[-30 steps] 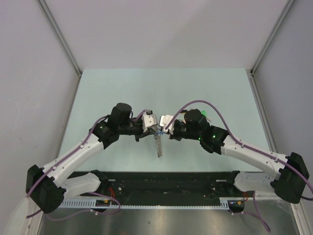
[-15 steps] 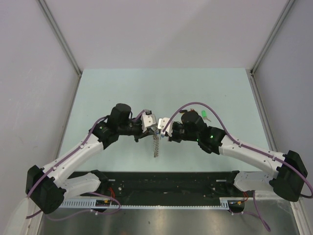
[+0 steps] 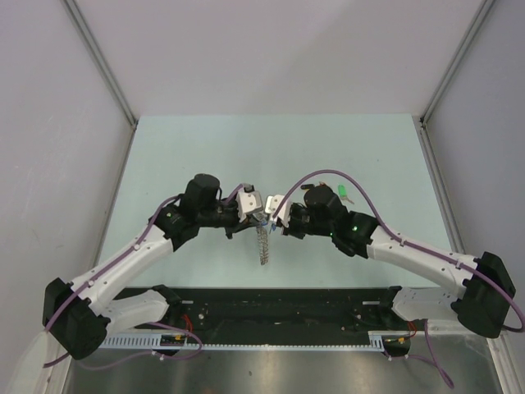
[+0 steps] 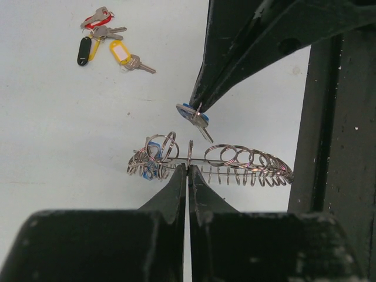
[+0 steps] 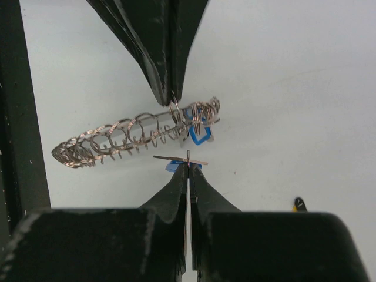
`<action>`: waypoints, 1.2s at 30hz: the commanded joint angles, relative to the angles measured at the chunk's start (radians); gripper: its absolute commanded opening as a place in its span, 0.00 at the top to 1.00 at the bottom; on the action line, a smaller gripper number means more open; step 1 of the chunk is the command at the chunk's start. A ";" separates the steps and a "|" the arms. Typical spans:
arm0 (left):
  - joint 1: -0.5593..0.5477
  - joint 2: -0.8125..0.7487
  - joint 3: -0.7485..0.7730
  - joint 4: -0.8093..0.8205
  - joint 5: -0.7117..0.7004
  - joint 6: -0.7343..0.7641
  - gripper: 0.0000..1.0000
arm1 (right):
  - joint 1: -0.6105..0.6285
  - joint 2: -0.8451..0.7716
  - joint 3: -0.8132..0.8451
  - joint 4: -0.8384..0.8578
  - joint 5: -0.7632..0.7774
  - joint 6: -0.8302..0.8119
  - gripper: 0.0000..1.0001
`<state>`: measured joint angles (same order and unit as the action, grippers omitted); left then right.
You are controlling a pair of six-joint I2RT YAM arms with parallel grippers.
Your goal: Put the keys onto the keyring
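Note:
The keyring [image 4: 235, 160], a grey coil of wire loops, hangs off the table between both arms, seen end-down in the top view [image 3: 262, 243]. My left gripper [image 4: 188, 167] is shut on one of its loops. A blue-headed key [image 5: 200, 134] hangs on the ring near that grip. My right gripper [image 5: 188, 163] is shut on another small blue-headed key [image 4: 192, 115], holding it just beside the ring and apart from it. More keys lie on the table: red [image 4: 94, 17], black [image 4: 84, 50] and yellow [image 4: 120, 51] heads, and a green one [image 3: 343, 194].
The pale green table [image 3: 205, 156] has grey walls on three sides. A black rail [image 3: 279, 308] runs along the near edge behind the arm bases. The loose keys lie just behind the right arm's wrist.
My right gripper has moved a little left with its key, closer to the left gripper. The ring has swung slightly left under the left gripper.

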<state>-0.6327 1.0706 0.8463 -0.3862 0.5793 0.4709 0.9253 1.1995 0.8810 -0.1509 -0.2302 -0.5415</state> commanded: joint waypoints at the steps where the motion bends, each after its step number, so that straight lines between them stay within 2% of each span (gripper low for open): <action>1: -0.007 -0.069 0.007 0.026 -0.047 -0.014 0.99 | -0.009 0.009 0.032 -0.027 0.051 0.101 1.00; 8: -0.009 -0.202 -0.021 -0.008 -0.214 -0.077 1.00 | -0.014 0.052 0.084 -0.234 0.212 0.242 1.00; 12: -0.007 -0.282 -0.071 -0.023 -0.286 -0.126 1.00 | -0.051 0.081 0.137 -0.482 0.256 0.307 1.00; 15: -0.007 -0.345 -0.107 -0.014 -0.341 -0.155 1.00 | -0.068 0.139 0.200 -0.649 0.276 0.304 1.00; 20: -0.005 -0.399 -0.118 -0.013 -0.398 -0.178 1.00 | -0.118 0.325 0.279 -0.807 0.241 0.244 1.00; 26: -0.007 -0.425 -0.142 0.015 -0.395 -0.193 1.00 | -0.121 0.573 0.378 -0.851 0.219 0.209 1.00; 36: 0.004 -0.434 -0.145 0.021 -0.391 -0.193 1.00 | -0.086 0.814 0.617 -0.871 0.210 0.152 1.00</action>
<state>-0.6361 0.6579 0.6991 -0.4347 0.1867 0.2951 0.8230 1.9564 1.3994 -0.9901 -0.0132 -0.3500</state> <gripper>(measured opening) 0.008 0.009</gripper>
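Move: The blue key, still unthreaded, is already in the right fingers. The bare patch of table it is bound for lies about 2 cm ahead of the right hand, 9 cm to its right and 17 cm below. A yellow key lies some 12 cm ahead and 12 cm right of that hand, the black tag roughly 18 ahead and 10 right, both on the table. From the left hand, which keeps hold of the keyring, the blue key is about 4 cm to the right, level. The blue key is carried off from the keyring and lowered to the table by the right hand, about 17 cm down and first some 11 cm right, then back left a couple of centimetres near the bottom, the wrist swinging from leftward to steeply down. The left hand, fingers still shut on a coil, draws the keyring about 7 cm left and slightly up, turning some 25 degrees counter-clockwise. ##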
